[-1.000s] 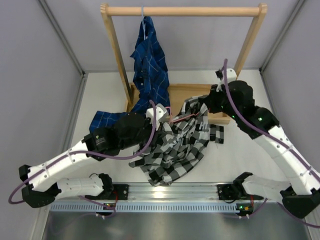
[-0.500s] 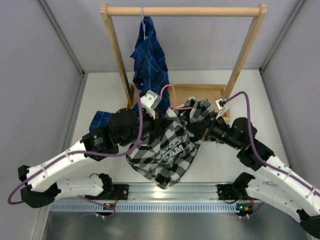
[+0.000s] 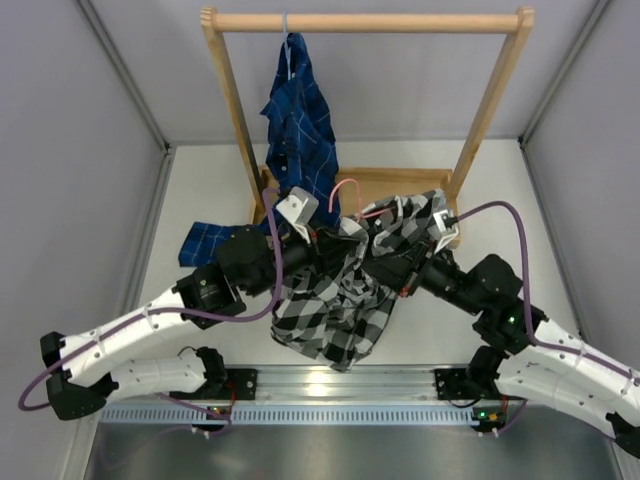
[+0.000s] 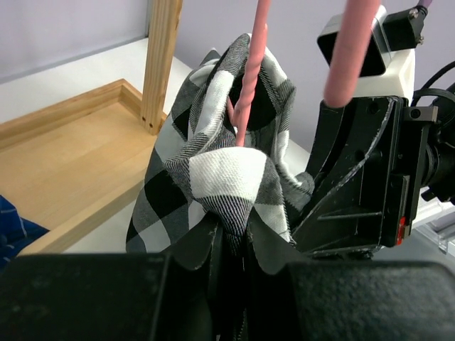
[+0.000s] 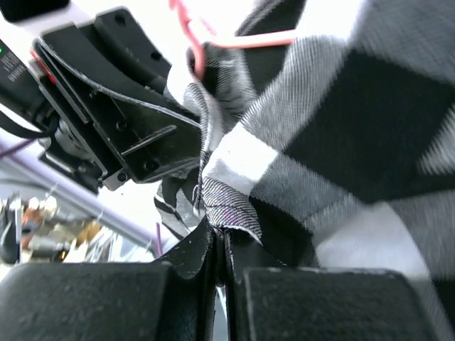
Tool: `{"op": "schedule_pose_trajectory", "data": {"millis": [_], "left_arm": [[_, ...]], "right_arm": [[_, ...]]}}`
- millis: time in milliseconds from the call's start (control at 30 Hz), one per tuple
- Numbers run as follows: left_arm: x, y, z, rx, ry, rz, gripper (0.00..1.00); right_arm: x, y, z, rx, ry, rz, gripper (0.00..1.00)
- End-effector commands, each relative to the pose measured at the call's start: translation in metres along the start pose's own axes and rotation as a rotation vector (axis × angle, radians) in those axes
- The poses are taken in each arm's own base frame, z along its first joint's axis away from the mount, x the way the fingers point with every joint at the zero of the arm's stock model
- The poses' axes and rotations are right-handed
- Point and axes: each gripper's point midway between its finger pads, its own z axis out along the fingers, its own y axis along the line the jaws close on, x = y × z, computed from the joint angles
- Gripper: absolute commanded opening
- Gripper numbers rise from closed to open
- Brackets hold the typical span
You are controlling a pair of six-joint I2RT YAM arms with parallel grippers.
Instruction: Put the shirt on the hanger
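The black-and-white check shirt (image 3: pixel 335 305) hangs bunched between both arms above the table. The pink wire hanger (image 3: pixel 345 192) pokes up out of its top, hook showing; its twisted neck (image 4: pixel 245 92) rises from the collar folds in the left wrist view, and it shows in the right wrist view (image 5: pixel 195 42). My left gripper (image 3: pixel 318 240) is shut on a fold of the shirt (image 4: pixel 227 185). My right gripper (image 3: pixel 388 262) is shut on the shirt's edge (image 5: pixel 234 202), close beside the left. The lettering is hidden.
A wooden rack (image 3: pixel 365 22) stands at the back with a dark blue grid shirt (image 3: pixel 300 130) hanging from a pale hanger hook (image 3: pixel 285 22). Its wooden base tray (image 3: pixel 385 185) lies behind the grippers. Part of the blue shirt lies on the table (image 3: pixel 205 240).
The right arm has swung down and left, bringing its gripper close to the left one. The shirt bunched up, its lettering folded out of sight, and the hanger hook rose above it.
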Motion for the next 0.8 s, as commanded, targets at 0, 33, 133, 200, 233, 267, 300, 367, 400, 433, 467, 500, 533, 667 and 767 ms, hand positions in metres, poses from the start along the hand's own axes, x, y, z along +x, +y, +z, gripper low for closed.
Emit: {"op": "schedule_pose_trajectory", "data": {"millis": [0, 33, 133, 200, 233, 267, 300, 367, 400, 433, 467, 500, 533, 667, 767], "left_arm": [[-0.07, -0.024, -0.015, 0.083, -0.181, 0.027, 0.0], [-0.083, -0.028, -0.014, 0.08, -0.185, 0.035, 0.0], [-0.082, -0.026, -0.011, 0.064, -0.134, 0.066, 0.0], [-0.084, -0.026, -0.012, 0.065, -0.137, 0.066, 0.0], [-0.086, -0.025, -0.014, 0.063, -0.147, 0.064, 0.0], [-0.085, -0.024, -0.016, 0.057, -0.148, 0.063, 0.0], [-0.083, -0.022, -0.017, 0.052, -0.148, 0.068, 0.0], [-0.079, -0.02, -0.024, 0.053, -0.151, 0.08, 0.0], [-0.076, -0.017, -0.027, 0.048, -0.147, 0.089, 0.0], [-0.075, -0.015, -0.033, 0.041, -0.146, 0.095, 0.0], [-0.066, -0.01, -0.036, 0.029, -0.132, 0.11, 0.0], [-0.058, -0.006, -0.034, 0.018, -0.115, 0.113, 0.0], [-0.055, -0.004, -0.039, 0.013, -0.114, 0.113, 0.0], [-0.025, -0.029, -0.046, 0.191, -0.029, 0.125, 0.0], [0.007, -0.067, -0.056, 0.457, 0.079, 0.144, 0.0]], "right_arm": [[-0.011, -0.006, -0.011, 0.05, -0.075, -0.022, 0.0], [-0.005, -0.011, -0.012, 0.058, -0.064, -0.03, 0.0], [0.011, -0.022, -0.013, 0.066, -0.023, -0.054, 0.01], [0.02, -0.026, -0.013, 0.06, 0.005, -0.064, 0.09], [0.029, -0.03, -0.016, 0.061, 0.031, -0.071, 0.1], [0.034, -0.033, -0.018, 0.067, 0.044, -0.072, 0.15], [0.042, -0.042, -0.023, 0.1, 0.071, -0.074, 0.2], [0.044, -0.049, -0.038, 0.135, 0.071, -0.087, 0.43], [0.055, -0.063, -0.05, 0.203, 0.115, -0.086, 0.48], [0.042, -0.053, -0.063, 0.182, 0.08, -0.13, 0.55], [0.035, -0.051, -0.078, 0.221, 0.091, -0.153, 0.69], [0.028, -0.047, -0.082, 0.21, 0.06, -0.179, 0.75], [0.01, -0.038, -0.102, 0.231, 0.03, -0.215, 0.79], [-0.026, -0.014, -0.139, 0.241, -0.048, -0.282, 0.91], [-0.036, 0.0, -0.144, 0.215, -0.023, -0.366, 0.9]]}}
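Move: My left hand still grips shirt and pink hanger together; the hanger's twisted neck stands about 4 cm ahead, 2 cm right and 4 cm above it. From my right hand, pinching the checked shirt, that neck is roughly 7 cm ahead, 3 cm left and 4 cm up. The shirt's right shoulder bunches some 7 cm ahead and 7 cm right of my right hand, a little higher. With my right hand I take the pinched cloth down about 8 cm, opening my fingers wide to let it go, then swing the empty hand right and slightly back, rising again, until it is 13 cm clear to the right. My left hand keeps its grip throughout: it lifts the shirt and hanger about 5 cm, lowers them nearly as far, and draws back and left a few centimetres. ##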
